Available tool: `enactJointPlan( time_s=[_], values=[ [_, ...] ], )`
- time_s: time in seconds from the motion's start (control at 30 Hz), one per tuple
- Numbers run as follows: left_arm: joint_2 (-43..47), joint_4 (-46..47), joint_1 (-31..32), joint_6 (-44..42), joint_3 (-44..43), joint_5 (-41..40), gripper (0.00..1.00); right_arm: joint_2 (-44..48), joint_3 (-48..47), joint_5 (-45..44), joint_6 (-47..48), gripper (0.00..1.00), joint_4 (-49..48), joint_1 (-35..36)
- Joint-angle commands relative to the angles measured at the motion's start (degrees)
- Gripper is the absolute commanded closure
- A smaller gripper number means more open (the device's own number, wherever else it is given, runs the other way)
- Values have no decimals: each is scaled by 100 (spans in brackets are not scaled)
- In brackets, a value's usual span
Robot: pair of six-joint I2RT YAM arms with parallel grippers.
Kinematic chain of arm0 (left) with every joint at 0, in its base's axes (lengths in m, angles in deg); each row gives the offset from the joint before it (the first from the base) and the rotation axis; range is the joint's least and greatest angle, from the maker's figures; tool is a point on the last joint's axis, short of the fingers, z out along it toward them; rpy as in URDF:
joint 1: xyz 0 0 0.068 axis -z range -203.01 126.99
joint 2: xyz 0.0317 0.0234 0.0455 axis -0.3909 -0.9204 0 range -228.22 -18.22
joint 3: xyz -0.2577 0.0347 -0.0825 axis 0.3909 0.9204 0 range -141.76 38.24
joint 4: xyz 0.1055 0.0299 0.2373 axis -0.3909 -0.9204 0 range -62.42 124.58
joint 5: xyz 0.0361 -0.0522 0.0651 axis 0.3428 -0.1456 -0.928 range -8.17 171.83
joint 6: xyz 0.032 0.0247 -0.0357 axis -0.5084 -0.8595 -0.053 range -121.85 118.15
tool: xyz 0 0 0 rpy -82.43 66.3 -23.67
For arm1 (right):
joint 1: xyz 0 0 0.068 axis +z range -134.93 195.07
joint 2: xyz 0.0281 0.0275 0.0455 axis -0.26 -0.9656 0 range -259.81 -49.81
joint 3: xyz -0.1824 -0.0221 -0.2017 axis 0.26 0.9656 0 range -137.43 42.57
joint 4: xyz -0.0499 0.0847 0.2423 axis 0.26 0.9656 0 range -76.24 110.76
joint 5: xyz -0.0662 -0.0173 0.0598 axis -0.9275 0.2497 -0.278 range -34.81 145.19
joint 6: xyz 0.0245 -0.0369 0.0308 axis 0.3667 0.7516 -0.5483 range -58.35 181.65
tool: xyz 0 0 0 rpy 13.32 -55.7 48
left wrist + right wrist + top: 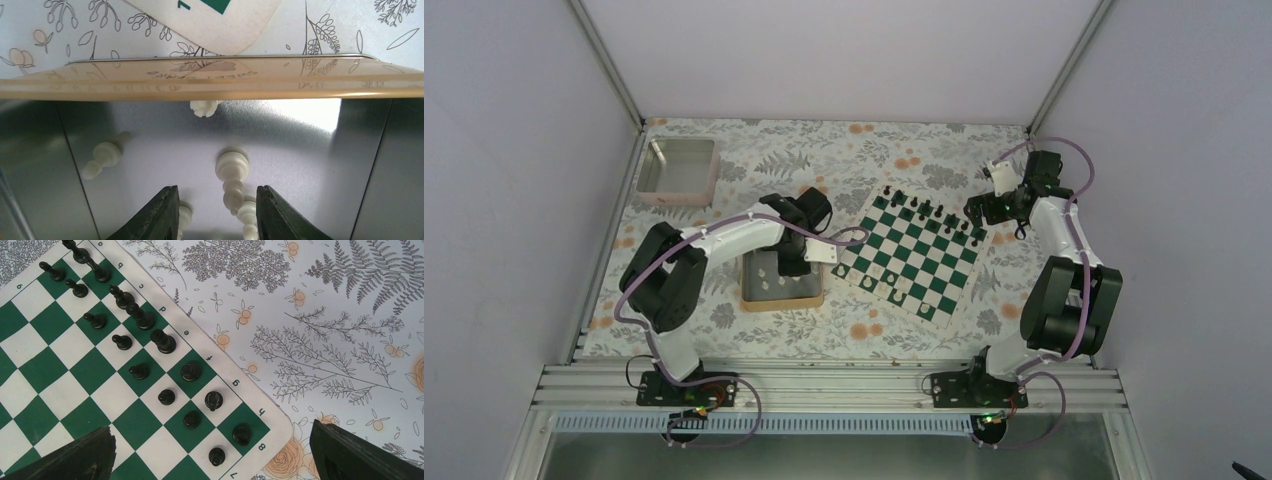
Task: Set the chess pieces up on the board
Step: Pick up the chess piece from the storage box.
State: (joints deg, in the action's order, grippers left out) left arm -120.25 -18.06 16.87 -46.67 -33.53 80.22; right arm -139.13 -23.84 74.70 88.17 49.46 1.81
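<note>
Several cream chess pieces lie in a gold-rimmed tin (pixel 200 90). My left gripper (pixel 216 192) reaches down into the tin (pixel 782 303), its jaws open on either side of one toppled cream piece (pixel 232 170), with a gap on each side. Other cream pieces lie at the left (pixel 100 157), by the far wall (pixel 205 107) and beside each fingertip. The green and white board (pixel 924 262) lies right of the tin. My right gripper (pixel 212 432) hangs wide open and empty above the board's far right corner (pixel 260 415).
Black pieces (pixel 165 342) stand in two rows along the board's far edge. A pinkish square tray (pixel 677 170) sits at the back left. A corner of the board (pixel 210 25) shows just beyond the tin. A floral cloth (pixel 325 340) covers the table.
</note>
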Motion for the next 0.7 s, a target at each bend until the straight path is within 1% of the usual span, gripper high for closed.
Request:
enactJointPlan(
  time_s=[0.0,0.07,0.3,0.43,0.53,0.63,0.67],
  values=[
    [-173,20,-50,-106,-15,161,61,-51,-127,79,-2,0,20,-37],
    [-232,1,-59,-114,-13,156,63,-51,-116,75,5,0,22,-37],
    [-339,70,-93,-106,66,16,64,-35,-118,78,2,0,24,-40],
    [-344,49,-103,-106,56,34,73,-33,-111,76,2,0,17,-37],
    [-366,5,-103,-113,36,65,85,-28,-108,75,-2,0,18,-37],
    [-384,-24,-103,-106,28,46,90,-16,-109,79,-4,0,24,-39],
    [-372,-33,-103,-100,20,42,91,-15,-108,73,-6,0,24,-37]
  ],
)
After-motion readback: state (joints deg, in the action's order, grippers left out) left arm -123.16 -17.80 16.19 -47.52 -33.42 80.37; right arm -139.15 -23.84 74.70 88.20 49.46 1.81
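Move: The white chess piece to take stands upright almost under the left gripper, its middle about 1 cm back and roughly 3 cm below. From the same gripper, all at that height, a rook stands about 4 cm to the right against the box wall, another piece 4 cm ahead and 1 cm right, one 3 cm left and 2 cm back, and one 3 cm left and 1 cm ahead. From the right gripper, the piece lies some 32 cm left, 12 cm back and 11 cm below. Sink the left gripper about 1.5 cm straight down into the storage box, so the half-open fingers come down either side of the upper part of the white piece. Halt there, barely easing left, and close the fingers from front and back until both tips pinch its head, keeping them pointed down. ##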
